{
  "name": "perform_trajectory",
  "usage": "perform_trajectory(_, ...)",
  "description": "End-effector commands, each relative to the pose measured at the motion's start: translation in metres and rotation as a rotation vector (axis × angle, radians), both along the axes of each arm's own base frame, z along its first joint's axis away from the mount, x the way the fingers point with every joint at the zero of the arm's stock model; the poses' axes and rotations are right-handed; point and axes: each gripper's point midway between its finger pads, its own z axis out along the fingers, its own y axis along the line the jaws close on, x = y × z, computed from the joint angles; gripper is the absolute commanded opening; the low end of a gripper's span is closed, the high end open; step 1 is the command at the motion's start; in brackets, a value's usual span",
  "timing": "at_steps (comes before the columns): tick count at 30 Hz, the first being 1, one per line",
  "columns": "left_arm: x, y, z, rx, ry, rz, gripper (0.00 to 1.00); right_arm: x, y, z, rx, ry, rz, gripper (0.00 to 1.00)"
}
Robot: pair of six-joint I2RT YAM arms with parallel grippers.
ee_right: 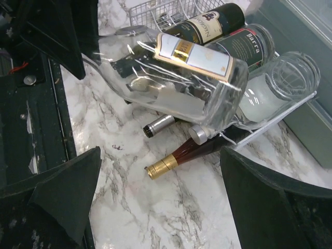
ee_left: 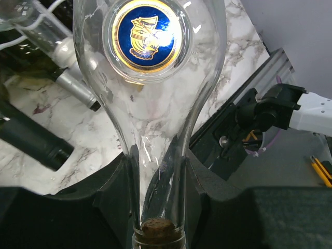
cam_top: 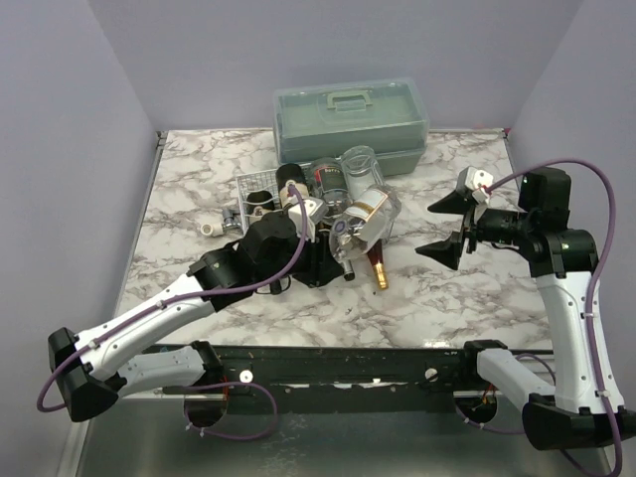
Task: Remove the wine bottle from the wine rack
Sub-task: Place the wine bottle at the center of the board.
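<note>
My left gripper (cam_top: 324, 254) is shut on the neck of a clear glass wine bottle (cam_top: 366, 221) with a cork. In the left wrist view the neck (ee_left: 158, 171) sits between both black fingers (ee_left: 111, 189), under a blue and gold medallion (ee_left: 145, 35). The bottle lies tilted over the necks of the other bottles at the front of the white wire rack (cam_top: 256, 187). In the right wrist view the clear bottle (ee_right: 171, 85) carries a white and gold label, with the rack (ee_right: 166, 9) behind it. My right gripper (cam_top: 443, 228) is open and empty to the right of the bottles.
Several other bottles lie on the rack: two dark labelled ones (ee_right: 215, 22), a clear one (ee_right: 282, 83), and a brown one with a gold cap (ee_right: 168, 163) on the marble. A grey-green case with a handle (cam_top: 350, 117) stands behind.
</note>
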Motion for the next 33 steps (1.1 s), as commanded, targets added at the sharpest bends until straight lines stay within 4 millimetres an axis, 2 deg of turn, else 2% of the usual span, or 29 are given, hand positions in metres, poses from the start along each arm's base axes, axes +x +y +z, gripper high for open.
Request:
perform_trajectory(1, 0.001, -0.04, 0.118, -0.33, -0.224, -0.079, 0.0, -0.026, 0.002, 0.006, -0.017, -0.005, 0.073, 1.0)
perform_trajectory(4, -0.002, -0.053, 0.112, -0.324, -0.186, -0.103, 0.0, -0.028, 0.0, 0.005, -0.036, -0.013, 0.065, 1.0)
perform_trajectory(9, -0.009, -0.07, 0.104, -0.322, -0.091, -0.143, 0.0, -0.026, -0.008, -0.011, -0.105, -0.034, 0.044, 1.0)
perform_trajectory(17, -0.03, -0.086, 0.093, -0.301, 0.071, -0.232, 0.0, -0.057, -0.008, -0.047, -0.228, -0.197, 0.29, 1.0)
perform_trajectory(21, -0.037, -0.093, 0.087, -0.284, 0.148, -0.257, 0.0, -0.053, -0.01, -0.065, -0.269, -0.249, 0.342, 1.0)
perform_trajectory(25, -0.04, -0.101, 0.081, -0.263, 0.196, -0.271, 0.0, -0.049, -0.009, -0.074, -0.271, -0.274, 0.381, 1.0)
perform_trajectory(33, -0.041, -0.12, 0.067, -0.221, 0.276, -0.282, 0.0, -0.045, -0.004, -0.079, -0.239, -0.3, 0.409, 1.0)
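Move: The left hand holds the wine bottle by its neck; the bottle's body lies about 6 cm ahead, 9 cm right and 5 cm below it. Open marble lies some 18 cm right, 2 cm back and 22 cm below; the gold-topped neck is 12 cm right, 3 cm ahead, 17 cm down, the Barra bottle 15 cm ahead, 2 cm right and 8 cm lower. From the right hand the wine bottle's body lies about 13 cm left, 4 cm ahead and 10 cm below. Rightward and somewhat back, some 10 cm in all, the left hand carries the bottle off past the rack front towards the right gripper, keeping its pinch on the neck while tipping the base end down and swinging it clockwise, roughly 25 degrees. The wide-open right hand sinks about 7.5 cm and draws back 4, its fingers turning from forward-left to almost straight left, to meet the base end. ##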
